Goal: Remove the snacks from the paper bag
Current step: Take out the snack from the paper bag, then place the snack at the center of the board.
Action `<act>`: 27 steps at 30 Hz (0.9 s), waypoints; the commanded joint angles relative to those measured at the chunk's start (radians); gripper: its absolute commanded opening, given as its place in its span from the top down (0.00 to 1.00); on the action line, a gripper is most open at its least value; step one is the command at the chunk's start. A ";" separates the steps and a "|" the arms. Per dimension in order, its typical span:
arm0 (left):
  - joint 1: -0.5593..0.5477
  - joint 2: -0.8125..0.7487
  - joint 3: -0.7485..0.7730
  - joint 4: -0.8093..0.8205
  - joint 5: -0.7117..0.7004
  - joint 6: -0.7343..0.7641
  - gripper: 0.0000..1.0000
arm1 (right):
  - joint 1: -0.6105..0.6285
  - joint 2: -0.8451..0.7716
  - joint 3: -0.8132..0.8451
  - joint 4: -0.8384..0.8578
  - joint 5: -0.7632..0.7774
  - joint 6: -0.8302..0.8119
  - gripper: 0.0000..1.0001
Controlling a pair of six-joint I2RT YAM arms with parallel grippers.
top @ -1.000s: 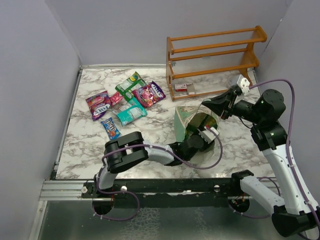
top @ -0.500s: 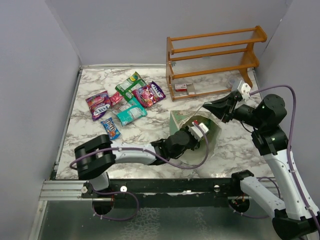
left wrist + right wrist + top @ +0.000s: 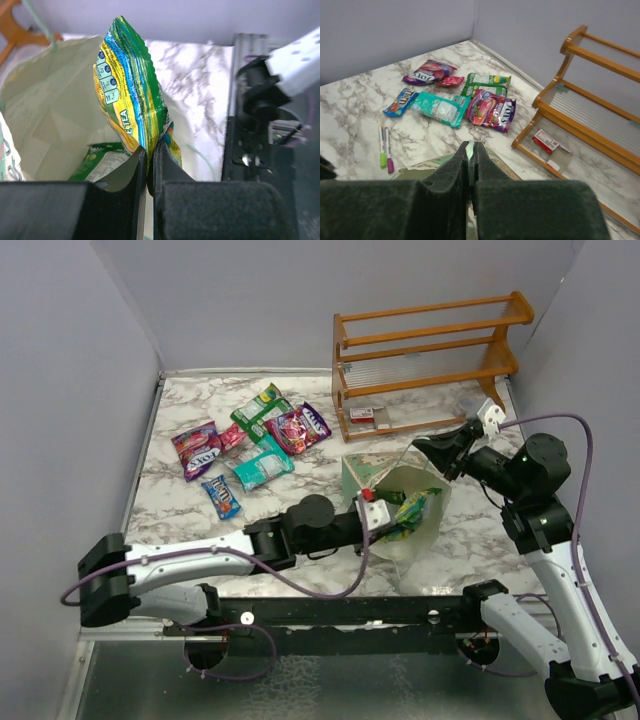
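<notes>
My left gripper (image 3: 149, 150) is shut on the lower edge of a yellow-green snack packet (image 3: 127, 90), which stands upright at the mouth of the paper bag (image 3: 50, 100). A second green packet (image 3: 100, 160) lies inside the bag. From above, the held packet (image 3: 412, 515) shows in the bag's opening, just past my left gripper (image 3: 377, 510). My right gripper (image 3: 471, 145) is shut on the pale string handle of the paper bag (image 3: 362, 472) and holds it up. Several snacks lie at the back left: purple (image 3: 197, 448), green (image 3: 262, 408), teal (image 3: 262, 466), blue (image 3: 221, 495).
An orange wooden rack (image 3: 430, 365) stands at the back right with a small red-and-white item (image 3: 362, 415) on its lowest shelf. In the right wrist view, a green marker (image 3: 381, 147) and a purple marker (image 3: 388, 150) lie on the marble. Grey walls enclose the table.
My left gripper has shut on the yellow-green packet and drawn back left from deep in the bag to its mouth. The right gripper has kept the bag's handle, and the bag stands more open.
</notes>
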 commanded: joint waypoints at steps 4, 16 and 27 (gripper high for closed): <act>-0.006 -0.339 -0.007 -0.101 0.268 0.163 1.00 | 0.000 -0.072 -0.035 0.075 0.232 0.020 0.98; -0.003 -0.483 0.116 -0.268 -0.437 0.303 1.00 | 0.000 -0.130 -0.057 0.068 0.272 -0.015 0.98; 0.182 -0.466 -0.081 -0.229 -0.945 0.234 1.00 | 0.000 -0.129 -0.057 0.070 0.249 -0.008 0.98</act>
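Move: Ahead and to the left of the left hand, which already pinches the green-and-yellow snack above the bag, lies the purple snack of the laid-out pile, about 37 cm forward, 23 cm left and 24 cm below. The green snack lies some 6 cm beyond it and 8 cm farther left, the teal snack 10 cm nearer and 8 cm farther left. The paper bag's middle is roughly 10 cm straight ahead of this hand, 13 cm down. From the right hand the purple snack is about 28 cm forward, 24 cm left, 34 cm down. Keeping its pinch on the snack's end, the left hand rises about 15 cm off the bag while backing some 5 cm and drifting left, then swings left and forward towards the laid-out snacks, sinking slightly and turning counter-clockwise some 50 degrees. The right hand, still gripping the bag's handle, shifts about 3 cm right, turning slightly clockwise. ##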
